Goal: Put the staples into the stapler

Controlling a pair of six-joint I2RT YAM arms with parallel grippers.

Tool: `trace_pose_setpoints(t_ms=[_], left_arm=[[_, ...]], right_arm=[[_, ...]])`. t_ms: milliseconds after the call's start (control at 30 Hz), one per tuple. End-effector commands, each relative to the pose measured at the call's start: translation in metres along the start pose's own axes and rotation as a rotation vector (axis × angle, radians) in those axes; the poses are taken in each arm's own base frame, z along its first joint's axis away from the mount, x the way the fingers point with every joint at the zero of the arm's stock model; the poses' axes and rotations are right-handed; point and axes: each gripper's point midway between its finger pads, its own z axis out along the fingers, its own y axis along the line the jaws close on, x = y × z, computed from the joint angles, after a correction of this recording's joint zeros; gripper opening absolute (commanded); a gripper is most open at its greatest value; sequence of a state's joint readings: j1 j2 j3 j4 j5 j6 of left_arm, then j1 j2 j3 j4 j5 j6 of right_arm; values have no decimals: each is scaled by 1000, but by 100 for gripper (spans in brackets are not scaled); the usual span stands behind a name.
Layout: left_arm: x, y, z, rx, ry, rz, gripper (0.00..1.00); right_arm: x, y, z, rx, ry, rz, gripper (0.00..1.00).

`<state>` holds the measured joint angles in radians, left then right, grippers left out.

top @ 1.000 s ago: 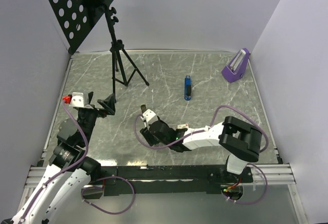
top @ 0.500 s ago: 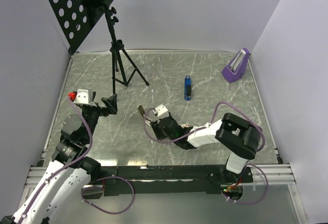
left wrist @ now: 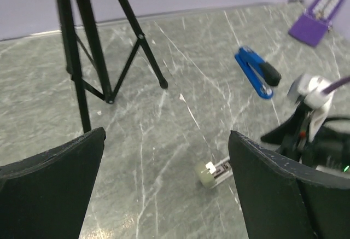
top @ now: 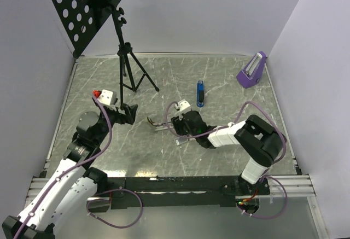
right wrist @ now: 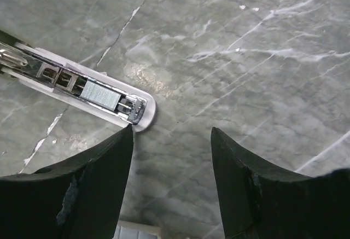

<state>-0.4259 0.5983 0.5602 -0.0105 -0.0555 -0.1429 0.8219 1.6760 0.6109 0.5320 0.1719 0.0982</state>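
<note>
The stapler lies swung open on the marble table, its pale base and metal channel facing up. A grey strip of staples sits in the channel close to its rounded end. My right gripper is open just off that end with only bare table between the fingers; from above it is right of the stapler. My left gripper is wide open and empty, looking at the stapler's rounded tip from the left. A small pale piece lies under the right gripper.
A black music-stand tripod stands at the back left, its legs ahead of my left gripper. A blue and black stapler-like tool lies behind the right gripper. A purple metronome stands at the back right.
My left gripper has swung right, toward the stapler. My right gripper has shifted back and to the right, and now sits beside the stapler's end.
</note>
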Motion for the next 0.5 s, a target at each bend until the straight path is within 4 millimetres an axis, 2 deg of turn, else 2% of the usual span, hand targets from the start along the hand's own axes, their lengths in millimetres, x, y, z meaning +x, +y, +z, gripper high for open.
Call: trace_pose_setpoints(t_ms=[0, 100, 133, 167, 300, 467], left_arm=[[-6, -15, 7, 91, -8, 40, 99], [4, -14, 13, 96, 34, 72, 99], [6, -13, 14, 99, 41, 95, 99], [14, -17, 17, 125, 65, 108, 100], [36, -28, 20, 225, 128, 187, 99], [65, -34, 27, 307, 217, 250, 100]], right_arm=[[-45, 18, -24, -151, -123, 65, 64], [-59, 18, -40, -174, -112, 188, 61], [-63, 7, -42, -167, -108, 231, 60], [-62, 8, -43, -180, -72, 287, 56], [-60, -9, -41, -201, 20, 486, 48], [-66, -4, -37, -332, 68, 618, 43]])
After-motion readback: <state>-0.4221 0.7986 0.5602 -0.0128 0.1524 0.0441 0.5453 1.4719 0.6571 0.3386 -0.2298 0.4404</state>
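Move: Just left of the low right hand lies the opened beige stapler, its middle about 6 cm left, 1 cm ahead and barely lower. From that hand the staple tray sits roughly 7 cm back and 2 cm right, the small staple box 5 cm back and 8 cm right, the blue stapler some 17 cm ahead and 10 cm right. From the left hand the beige stapler is about 13 cm right, 3 cm ahead and 25 cm down. Lifting away from the beige stapler's nose, the empty right hand rises about 7 cm, then eases right while tipping farther down, its left side rolling up some 25 degrees and its fingers partly closing on nothing. The left hand, wide open, sinks about 6 cm and drifts right towards the stapler, turning slightly clockwise as its left side also rises. ##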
